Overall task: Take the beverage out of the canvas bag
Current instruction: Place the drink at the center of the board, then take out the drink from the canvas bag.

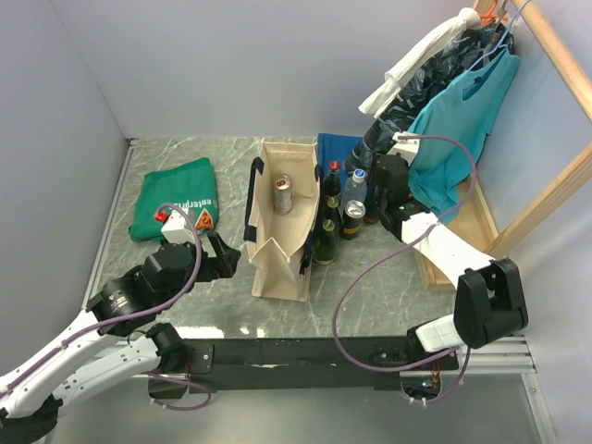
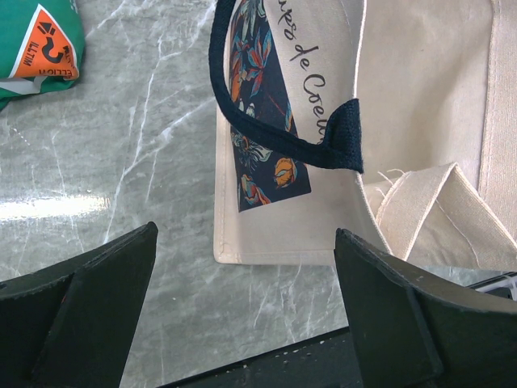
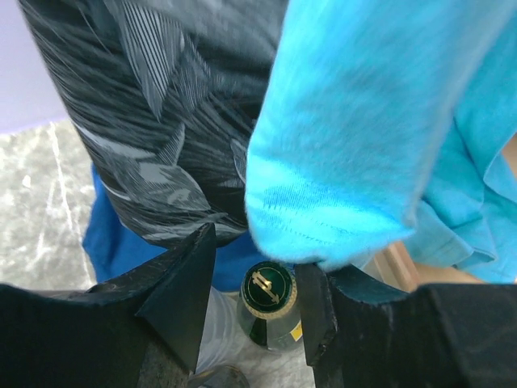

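The cream canvas bag [image 1: 277,250] stands upright at mid-table, its mouth open. A beverage can [image 1: 283,193] stands inside it. In the left wrist view the bag's printed side [image 2: 420,97] and navy handle [image 2: 266,133] fill the upper right. My left gripper [image 1: 231,259] [image 2: 246,307] is open just left of the bag's near corner, with nothing between its fingers. My right gripper [image 1: 377,205] [image 3: 258,299] is right of the bag, among the standing bottles. It is open around the capped neck of a green glass bottle [image 3: 268,289], with a gap on the left side.
Several bottles and a can [image 1: 353,217] stand right of the bag. A folded green T-shirt [image 1: 176,203] lies at the left and a blue cloth [image 1: 338,148] behind the bag. A turquoise shirt [image 3: 363,145] and a dark patterned garment [image 3: 161,105] hang over the right gripper from a wooden rack [image 1: 555,185].
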You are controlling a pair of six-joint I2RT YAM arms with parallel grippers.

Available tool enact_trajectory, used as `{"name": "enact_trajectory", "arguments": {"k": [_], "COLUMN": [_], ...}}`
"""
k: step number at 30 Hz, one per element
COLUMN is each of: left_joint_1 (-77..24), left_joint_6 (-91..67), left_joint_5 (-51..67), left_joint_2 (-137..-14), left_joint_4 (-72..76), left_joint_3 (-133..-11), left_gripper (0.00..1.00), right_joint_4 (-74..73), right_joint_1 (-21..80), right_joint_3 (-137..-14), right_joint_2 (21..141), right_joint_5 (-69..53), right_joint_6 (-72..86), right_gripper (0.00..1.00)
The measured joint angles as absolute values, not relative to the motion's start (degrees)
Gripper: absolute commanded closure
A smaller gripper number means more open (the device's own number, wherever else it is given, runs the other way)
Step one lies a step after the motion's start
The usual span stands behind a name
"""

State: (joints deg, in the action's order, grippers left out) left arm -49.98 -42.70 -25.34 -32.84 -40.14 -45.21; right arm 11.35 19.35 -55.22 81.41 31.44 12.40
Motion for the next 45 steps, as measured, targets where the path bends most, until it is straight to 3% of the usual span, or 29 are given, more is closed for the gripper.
{"name": "enact_trajectory", "arguments": {"k": [15, 28, 31, 40, 45], "left_joint_1": [-50.0, -50.0, -50.0, -50.0, -50.0], "left_joint_6": [-42.7, -42.7, -42.7, -42.7, -42.7], "left_joint_5": [-25.3, -25.3, -25.3, -25.3, -25.3], "left_joint_2": [-31.9, -31.0, -31.0, -31.0, -30.9], "left_joint_4": [-40.1, -40.1, -40.1, -40.1, -40.1], "left_joint_3": [-45.2, -45.2, -45.2, -45.2, -45.2], "left_gripper": [0.04, 0.04, 0.04, 0.04, 0.04], "right_joint_4": [5.0, -11.5, -15.6, -26.1, -28.4], "right_joint_1": [21.7, 22.4, 22.5, 23.6, 27.4], "right_joint_3": [-57.6, -67.7, -69.0, -78.5, -82.4], "right_joint_2": [72.4, 67.0, 66.0, 66.8, 68.2], "right_joint_5": [31.6, 31.3, 29.1, 12.2, 8.7], "right_joint_6": [9.4, 9.6, 9.6, 8.3, 6.7], "right_gripper": [0.47, 0.29, 0.23, 0.22, 0.21]}}
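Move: The can still standing in the canvas bag is the right hand's likely next drink, about 26 cm to its left, 1 cm ahead and 16 cm below. The green bottle just set down stands directly under the right fingertips, its middle some 11 cm down; the clear bottle is 6 cm left and 2 cm ahead, the gold-ringed can 6 cm left and 5 cm back. From the left hand, the can in the bag lies about 27 cm ahead, 16 cm right and 17 cm below. The right hand, already loose around the cap of the green bottle, lifts clear of it and draws up and back out from under the hanging cyan cloth, rising about 15 cm in all and coming back some 10 cm, with little sideways travel at first. Late in the climb it swings about 9 cm left, turning roughly 30 degrees counter-clockwise so that the fingers point forward and left, and the half-open fingers spread wider, empty. ##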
